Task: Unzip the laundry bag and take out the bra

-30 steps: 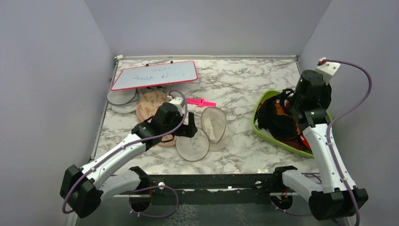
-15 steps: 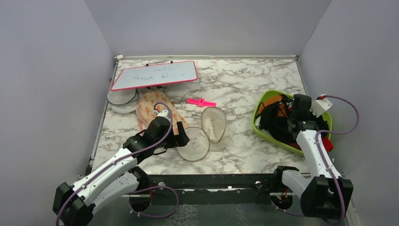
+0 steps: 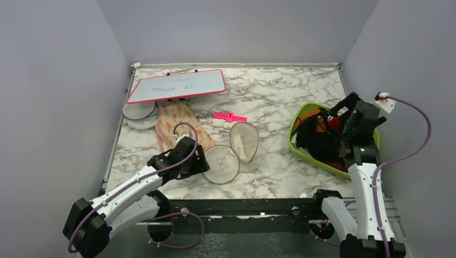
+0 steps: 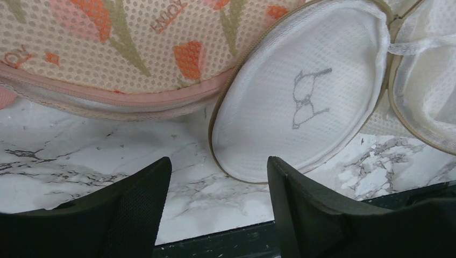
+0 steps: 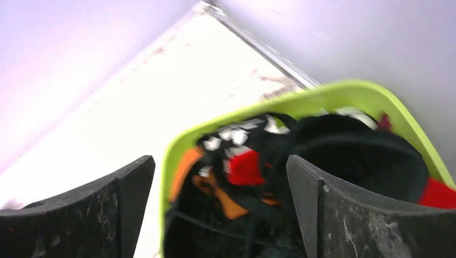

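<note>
The laundry bag lies unzipped at mid-table, split into a near half (image 3: 221, 164) and a far half (image 3: 244, 141). In the left wrist view the near half (image 4: 301, 102) shows white mesh, a beige rim and a small bra drawing. The other half (image 4: 425, 91) is at the right edge. My left gripper (image 3: 198, 160) (image 4: 218, 166) sits just left of the near half, open, with bare marble between its fingers. The black bra (image 3: 314, 134) (image 5: 365, 156) lies in the green basket (image 3: 294, 141) (image 5: 322, 97) among red and orange garments. My right gripper (image 3: 347, 115) (image 5: 220, 161) hovers open above the basket, holding nothing.
A peach floral pouch (image 3: 177, 126) (image 4: 134, 48) lies behind my left gripper. A pink clip (image 3: 229, 116), a whiteboard (image 3: 176, 85) and a white round case (image 3: 139, 115) sit farther back. A black rail (image 3: 242, 207) runs along the near edge. Grey walls close in both sides.
My right gripper has opened and come lower over the basket, leaving the bra in it. My left gripper has drawn back toward the near edge, uncovering the floral pouch, and its jaws have narrowed somewhat.
</note>
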`<state>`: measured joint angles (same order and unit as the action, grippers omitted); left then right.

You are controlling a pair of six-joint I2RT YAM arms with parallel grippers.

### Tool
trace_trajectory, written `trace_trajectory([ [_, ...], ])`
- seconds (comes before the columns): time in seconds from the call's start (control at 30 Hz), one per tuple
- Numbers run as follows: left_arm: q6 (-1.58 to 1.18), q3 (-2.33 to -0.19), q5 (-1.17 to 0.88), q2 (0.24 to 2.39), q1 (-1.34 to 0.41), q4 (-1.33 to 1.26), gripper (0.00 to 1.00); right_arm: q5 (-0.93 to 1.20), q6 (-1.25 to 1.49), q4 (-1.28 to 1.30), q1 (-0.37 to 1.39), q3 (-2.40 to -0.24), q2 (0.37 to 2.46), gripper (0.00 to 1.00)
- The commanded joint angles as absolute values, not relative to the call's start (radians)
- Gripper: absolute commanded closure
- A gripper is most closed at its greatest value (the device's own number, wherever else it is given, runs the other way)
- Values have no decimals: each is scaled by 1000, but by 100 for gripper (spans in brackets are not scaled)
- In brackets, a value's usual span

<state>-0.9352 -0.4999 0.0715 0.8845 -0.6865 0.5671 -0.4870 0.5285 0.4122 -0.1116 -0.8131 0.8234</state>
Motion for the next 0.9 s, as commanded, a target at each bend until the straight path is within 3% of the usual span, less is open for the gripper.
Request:
trace_trajectory([
  [0.0, -966, -457, 84, 871, -686, 526, 43, -110, 342, 346, -114, -925, 792, 8],
  [0.23, -978, -364, 9, 904, -686, 359, 51, 345, 340, 325, -109, -998, 835, 6],
  [0.33, -993, -326, -13, 865, -686, 280, 65, 436, 325, 321, -87, -1015, 856, 6],
  [0.47, -1004, -292, -23, 804, -686, 202, 97, 527, 310, 338, -16, -1024, 892, 6],
  [0.5, -999, -303, -28, 792, -686, 208, 100, 530, 303, 341, 10, -1023, 892, 6],
  [0.7, -983, -548, -54, 762, -686, 423, 100, 599, 273, 373, 139, -1044, 913, 6],
  [0.87, -968, -797, -26, 859, -686, 515, 100, 655, 281, 348, 157, -1029, 902, 6],
])
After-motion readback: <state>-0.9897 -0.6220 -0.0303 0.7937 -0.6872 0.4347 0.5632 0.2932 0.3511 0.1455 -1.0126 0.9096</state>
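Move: The laundry bag's open lid lies flat, its middle about 7 cm to the right of my left hand, 1 cm ahead and 4 cm below. The bag's open body is some 15 cm right and 8 cm ahead of that hand, and the floral bag about 8 cm left and 11 cm ahead. From my raised right hand, the open body lies roughly 40 cm left, 4 cm back and 20 cm down. The green basket is almost directly below my right hand, its middle 2 cm left and 2 cm back. I sink my left hand about 3 cm to the lid's left rim, pinch the rim shut between my fingers, then lift it some 12 cm, drifting right and a little forward towards the bag's body. Meanwhile my empty, open right hand rises about 8 cm off the basket and sweeps 24 cm left towards the laundry bag, turning some 75 degrees counter-clockwise. ##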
